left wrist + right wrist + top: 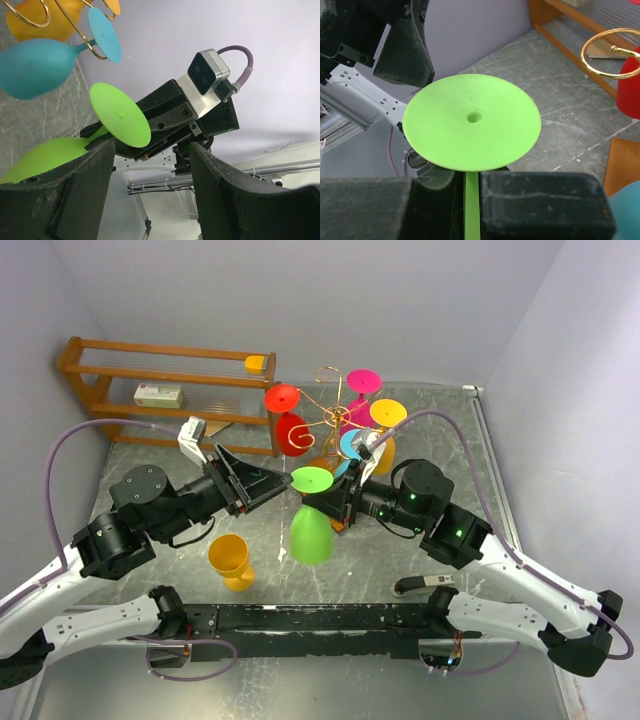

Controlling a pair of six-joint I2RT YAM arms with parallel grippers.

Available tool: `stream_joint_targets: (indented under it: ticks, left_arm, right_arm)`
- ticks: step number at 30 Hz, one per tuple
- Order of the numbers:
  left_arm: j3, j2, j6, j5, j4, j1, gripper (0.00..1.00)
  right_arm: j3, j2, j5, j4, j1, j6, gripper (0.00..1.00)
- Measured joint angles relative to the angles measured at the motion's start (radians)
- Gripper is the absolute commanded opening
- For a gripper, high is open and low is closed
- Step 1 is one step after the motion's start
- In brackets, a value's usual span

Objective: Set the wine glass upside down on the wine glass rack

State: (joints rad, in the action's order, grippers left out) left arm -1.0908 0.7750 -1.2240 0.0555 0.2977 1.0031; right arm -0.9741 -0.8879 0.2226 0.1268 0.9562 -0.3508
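The green wine glass (311,530) hangs upside down, foot (311,479) on top, just in front of the gold wire rack (330,400). My right gripper (336,502) is shut on its stem; in the right wrist view the stem (472,205) runs between the fingers (470,182) under the round foot (471,120). My left gripper (275,483) is open and empty, its tips close to the left of the foot. In the left wrist view (152,150) the foot (120,115) and bowl (45,157) sit off its left finger.
The rack holds red (291,433), pink (362,382), yellow (387,413) and teal glasses. A yellow-orange glass (231,560) stands on the table at front left. The wooden shelf unit (170,390) stands at back left.
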Motion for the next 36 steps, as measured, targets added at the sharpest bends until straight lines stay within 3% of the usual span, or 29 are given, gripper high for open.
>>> stream_joint_targets:
  ticks: [14, 21, 31, 34, 36]
  left_arm:
    - [0.074, 0.030, -0.055, -0.034, -0.034, 0.000, 0.59]
    - [0.081, 0.026, -0.062, -0.034, -0.068, 0.000, 0.45]
    - [0.159, -0.006, -0.121, -0.035, -0.162, 0.000, 0.41]
    - [0.163, 0.003, -0.134, -0.038, -0.174, 0.000, 0.36]
    - [0.163, 0.010, -0.138, -0.040, -0.177, 0.000, 0.26]
  right_arm:
    - [0.000, 0.002, 0.040, -0.016, 0.002, 0.004, 0.00]
    - [0.002, 0.005, 0.051, -0.024, 0.003, 0.004, 0.00]
    - [0.013, -0.002, 0.079, -0.032, 0.005, 0.014, 0.00]
    - [0.013, -0.010, 0.092, -0.040, 0.008, 0.021, 0.00]
    - [0.013, -0.015, 0.095, -0.040, 0.008, 0.028, 0.00]
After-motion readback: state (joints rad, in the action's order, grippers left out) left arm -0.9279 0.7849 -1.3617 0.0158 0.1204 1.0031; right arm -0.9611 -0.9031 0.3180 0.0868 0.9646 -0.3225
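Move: The base disc of the upside-down green wine glass, held by its stem in the right gripper, lies about 6 cm right, 3 cm ahead and 3 cm below the left hand. Of that disc, the blue glass's base on the rack is some 8 cm to the right and 6 cm farther out; an empty rack loop is about 8 cm farther out and 2 cm left. For the right hand, the disc is about 3 cm straight above its grip. Bring the left gripper down about 3 cm and right some 2 cm to the near-left rim of the green base disc, narrowing the fingers to about half their opening so they straddle the rim without shutting. Keep the right gripper closed on the stem, easing the glass back about 1.5 cm and a little left towards the left fingers. ##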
